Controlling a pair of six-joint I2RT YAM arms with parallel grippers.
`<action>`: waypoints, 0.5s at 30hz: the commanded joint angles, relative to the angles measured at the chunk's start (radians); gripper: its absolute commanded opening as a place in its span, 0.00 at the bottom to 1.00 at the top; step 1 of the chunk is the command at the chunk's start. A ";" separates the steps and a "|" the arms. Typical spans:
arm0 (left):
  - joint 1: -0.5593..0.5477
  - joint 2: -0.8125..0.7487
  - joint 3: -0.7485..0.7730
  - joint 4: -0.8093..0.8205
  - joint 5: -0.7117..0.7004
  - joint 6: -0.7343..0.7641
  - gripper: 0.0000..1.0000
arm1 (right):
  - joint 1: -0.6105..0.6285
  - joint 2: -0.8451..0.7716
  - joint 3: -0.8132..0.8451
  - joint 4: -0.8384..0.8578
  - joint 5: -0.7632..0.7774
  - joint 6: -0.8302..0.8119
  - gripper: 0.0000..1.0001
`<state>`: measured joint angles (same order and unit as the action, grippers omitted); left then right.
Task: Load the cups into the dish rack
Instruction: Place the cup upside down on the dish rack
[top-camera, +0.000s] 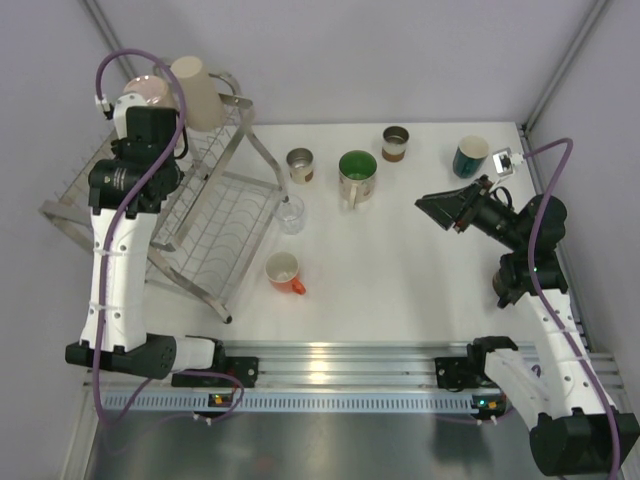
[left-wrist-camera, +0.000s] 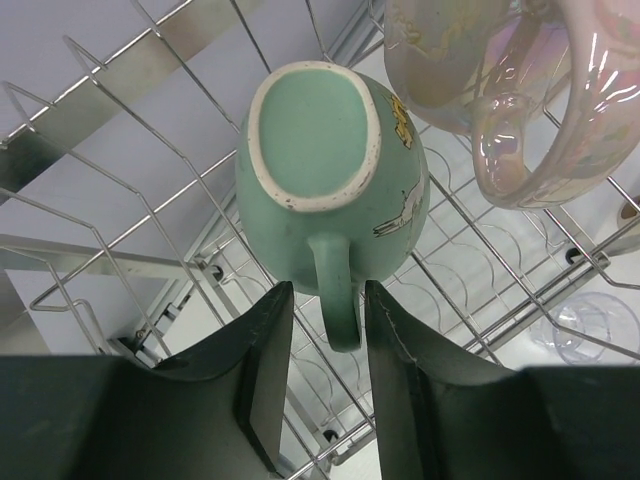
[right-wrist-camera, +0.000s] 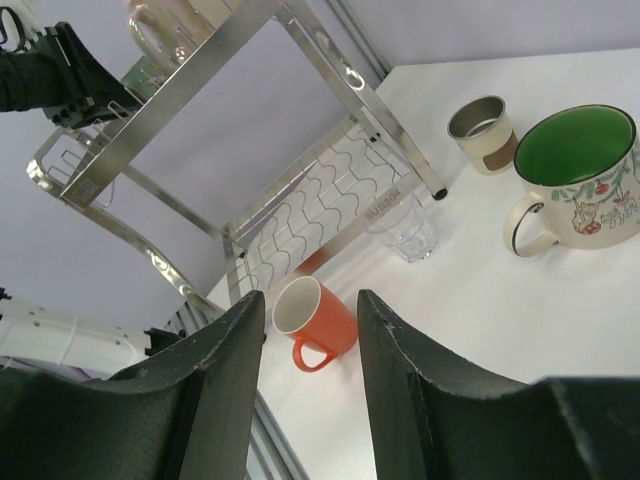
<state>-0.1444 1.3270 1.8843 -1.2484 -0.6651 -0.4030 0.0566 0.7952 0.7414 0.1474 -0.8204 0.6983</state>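
A teal mug (left-wrist-camera: 330, 170) sits bottom-up on the wires of the dish rack (top-camera: 215, 235). Its handle hangs between the fingers of my left gripper (left-wrist-camera: 328, 290), which is open with a gap on each side. A pink pearly mug (left-wrist-camera: 520, 100) and a beige cup (top-camera: 200, 92) sit on the rack's top. My right gripper (right-wrist-camera: 310, 305) is open and empty, high above the table, well to the right of an upright orange mug (right-wrist-camera: 322, 318). On the table are a clear glass (top-camera: 290, 213), a green-inside mug (top-camera: 357, 176), a steel cup (top-camera: 300, 165), a brown-banded cup (top-camera: 396, 143) and a dark teal cup (top-camera: 470, 157).
The rack's slanted tubular frame (right-wrist-camera: 200, 90) juts toward the middle of the table, next to the glass (right-wrist-camera: 405, 230). A metal rail (top-camera: 330, 360) runs along the near edge between the arm bases. Grey walls close in the back and the sides.
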 joint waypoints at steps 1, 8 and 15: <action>0.002 -0.009 0.068 0.053 -0.033 0.021 0.41 | 0.003 0.002 0.050 0.015 0.006 -0.025 0.43; 0.002 0.032 0.260 0.072 -0.024 0.085 0.48 | 0.003 0.001 0.050 -0.002 0.017 -0.033 0.43; 0.000 0.034 0.312 0.253 0.272 0.130 0.76 | 0.003 0.038 0.069 -0.055 0.105 -0.023 0.43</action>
<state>-0.1444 1.3567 2.1868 -1.1408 -0.5812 -0.3027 0.0566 0.8108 0.7456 0.1165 -0.7818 0.6834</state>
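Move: The light green cup already stands upside down on the rack's upper tier, its handle between the left hand's parted fingertips; the cup's middle is about 5 cm ahead, 3 cm left and 1 cm below. The pink mug stands about 14 cm straight ahead of the hand and 1 cm above it, the beige mug roughly 15 cm ahead, 9 cm right and 3 cm up. From the right hand the green cup is about 50 cm left, 8 cm ahead and 3 cm higher. The green cup is left on the rack as the left hand, its fingers already parted around the handle, slides up off it: after a slow start the hand rises about 10 cm almost straight up. Its fingertips tip upward by nearly 20 degrees, while the fingers open clearly wider; only at the very end does it edge forward and right. ##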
